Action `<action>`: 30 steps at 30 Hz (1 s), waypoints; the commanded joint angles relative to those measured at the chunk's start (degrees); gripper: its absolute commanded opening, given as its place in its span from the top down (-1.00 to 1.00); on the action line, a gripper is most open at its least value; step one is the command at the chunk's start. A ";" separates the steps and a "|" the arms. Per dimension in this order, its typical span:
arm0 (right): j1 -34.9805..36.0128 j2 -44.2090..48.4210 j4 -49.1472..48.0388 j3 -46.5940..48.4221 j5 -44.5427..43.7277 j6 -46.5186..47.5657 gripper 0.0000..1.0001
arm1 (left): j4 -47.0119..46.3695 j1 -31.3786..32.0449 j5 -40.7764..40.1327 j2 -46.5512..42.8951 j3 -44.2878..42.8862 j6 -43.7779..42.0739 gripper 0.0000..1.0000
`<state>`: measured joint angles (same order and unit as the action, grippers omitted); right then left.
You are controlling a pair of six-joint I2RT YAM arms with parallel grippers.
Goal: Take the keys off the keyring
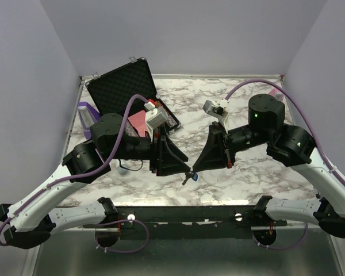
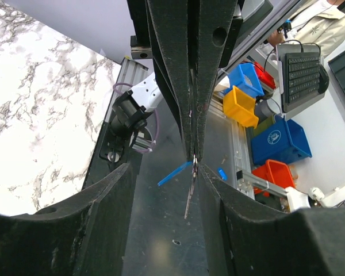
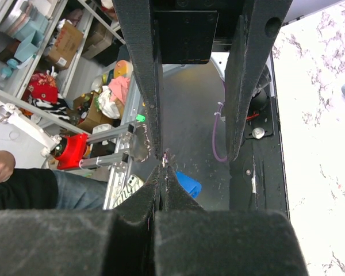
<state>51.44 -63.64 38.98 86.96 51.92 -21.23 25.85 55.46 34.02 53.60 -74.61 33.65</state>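
Note:
High above the table the two grippers meet tip to tip. My right gripper (image 1: 195, 170) (image 3: 164, 170) is shut, and it pinches the keyring where the thin metal ring (image 3: 166, 154) pokes out of its tips. The blue tag (image 2: 175, 173) (image 3: 187, 185) (image 1: 194, 178) sticks out to one side. A thin silver key (image 2: 190, 192) dangles from the pinched spot. My left gripper (image 1: 184, 170) (image 2: 164, 168) stands open around this. The key hangs close beside one of its fingers (image 2: 259, 230), and I cannot tell whether they touch.
An open black foam-lined case (image 1: 126, 86) lies at the back left of the marble table (image 1: 241, 172), with red items (image 1: 138, 123) and a purple thing (image 1: 85, 112) beside it. The metal frame rail (image 1: 178, 214) runs below the front edge.

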 commanded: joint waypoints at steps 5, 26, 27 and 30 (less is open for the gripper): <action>0.42 0.36 0.83 0.41 -0.33 0.14 0.99 | -0.71 -0.27 -0.45 -0.52 -1.15 -0.34 -0.11; 0.42 0.97 -1.01 -0.12 -1.65 -0.74 0.99 | -0.88 1.05 0.96 2.03 -1.59 -0.16 0.39; 0.42 0.97 -1.10 -0.30 -1.65 -0.91 0.99 | -0.88 1.05 0.96 1.94 -1.68 -0.16 0.50; 0.42 1.23 -1.54 -0.56 -1.91 -0.92 0.99 | -0.45 1.14 0.96 2.29 -2.03 -0.34 0.81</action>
<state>51.42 -63.53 39.11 86.94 49.82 -21.10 25.30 56.42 35.57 55.05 -75.37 34.02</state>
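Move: From the open left hand, the keys hang about 2 cm back and 1 cm to its right, some 1 cm lower, close to the inside of its rear finger. The shut right fingertips holding the keyring are about 2 cm back and 2 cm right, level in height; the blue tag hangs some 3 cm below them. From the right hand point, the keys lie about 1 cm left, level fore-and-aft, 1 cm down. The left hand first holds almost still with its fingers open and pointing right, then edges about half a centimetre right and slightly down towards the keys, and comes back about half a centimetre while its fingers close from over half open to nearly shut, pinching the keys just off the right fingertips. The right hand keeps its shut grip on the keyring and creeps about half a centimetre forward in the late part, which brings the held ring in between the closing left fingers. ##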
